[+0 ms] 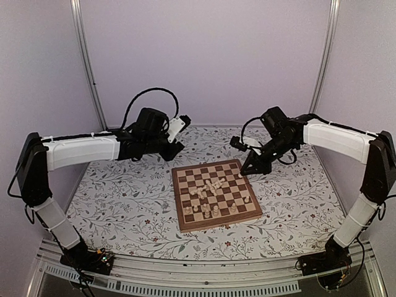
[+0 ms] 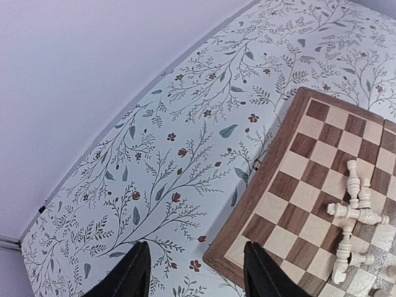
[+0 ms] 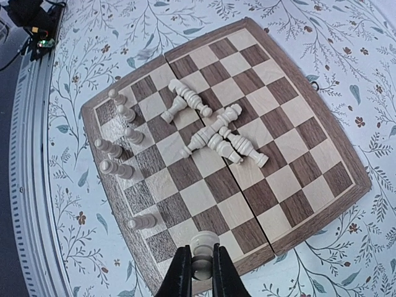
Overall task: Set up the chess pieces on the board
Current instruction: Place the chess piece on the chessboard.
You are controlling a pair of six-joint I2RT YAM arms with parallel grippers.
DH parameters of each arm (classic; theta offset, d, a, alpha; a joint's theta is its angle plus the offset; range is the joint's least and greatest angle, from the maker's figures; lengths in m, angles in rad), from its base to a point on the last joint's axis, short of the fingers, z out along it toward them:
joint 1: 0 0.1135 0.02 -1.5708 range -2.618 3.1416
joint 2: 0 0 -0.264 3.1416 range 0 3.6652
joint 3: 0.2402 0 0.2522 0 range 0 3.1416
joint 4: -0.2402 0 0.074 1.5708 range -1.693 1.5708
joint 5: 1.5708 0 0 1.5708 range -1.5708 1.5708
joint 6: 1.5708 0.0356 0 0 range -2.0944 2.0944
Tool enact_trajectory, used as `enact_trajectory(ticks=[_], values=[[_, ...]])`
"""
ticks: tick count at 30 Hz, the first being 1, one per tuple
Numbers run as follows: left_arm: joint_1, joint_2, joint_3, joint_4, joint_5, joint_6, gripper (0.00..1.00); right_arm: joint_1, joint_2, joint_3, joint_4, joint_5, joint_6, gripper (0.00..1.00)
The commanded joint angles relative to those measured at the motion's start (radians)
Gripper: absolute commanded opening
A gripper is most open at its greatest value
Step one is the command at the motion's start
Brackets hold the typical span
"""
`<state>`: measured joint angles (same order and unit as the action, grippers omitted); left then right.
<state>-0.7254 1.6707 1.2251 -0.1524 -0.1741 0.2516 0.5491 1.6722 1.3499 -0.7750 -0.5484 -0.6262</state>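
Note:
The board [image 1: 180, 207] lies in the middle of the floral cloth. Several cream chess pieces [image 3: 216, 130] lie tumbled on its central squares, and several more [image 3: 117, 154] stand along one edge. My right gripper [image 3: 199, 272] is shut on a cream chess piece [image 3: 203, 244], held well above the board's near edge in the right wrist view, by its far right corner [image 1: 247, 170] from above. My left gripper [image 2: 197, 275] is open with nothing between its fingers [image 2: 133, 272]. It hovers over the cloth beside a corner of the board [image 2: 297, 167].
The floral tablecloth [image 1: 124, 204] surrounds the board. A pale back wall [image 2: 93, 74] runs close behind the left gripper. A metal rail [image 1: 198, 275] with the arm bases lines the near edge.

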Motion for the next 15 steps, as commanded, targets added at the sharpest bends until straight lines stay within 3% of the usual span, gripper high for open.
enact_trajectory(ticks=[1, 15], values=[[0.016, -0.028, -0.018, 0.077, -0.016, -0.030, 0.52, 0.056, -0.014, -0.019, -0.050, 0.095, -0.079, 0.03], [0.014, -0.053, -0.035, 0.060, 0.007, -0.043, 0.53, 0.150, 0.086, -0.040, -0.041, 0.215, -0.081, 0.03]])
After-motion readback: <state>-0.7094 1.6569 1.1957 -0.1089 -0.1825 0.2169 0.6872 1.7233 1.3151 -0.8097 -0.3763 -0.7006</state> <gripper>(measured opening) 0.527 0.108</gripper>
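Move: The right hand already holds a white chess piece. The empty square it seems bound for, near the board's right corner, lies about 5 cm back and some 11 cm below. A standing pawn is about 4 cm back and 3 cm to the right; another standing piece on the nearest row is 8 cm back and 3 cm left. The heap of fallen pieces centres 13 cm left, 1 cm ahead. From the left hand that square is roughly 29 cm right and 13 cm back. Keeping its pinch on the chess piece, which still hangs clear of the board, the right hand brings it down about 5 cm and back some 3 cm, towards the gap between the standing pawn and the near-row piece. The backward travel eases off late while the sinking goes on, and the wrist tips its fingers roughly 10 degrees steeper. ##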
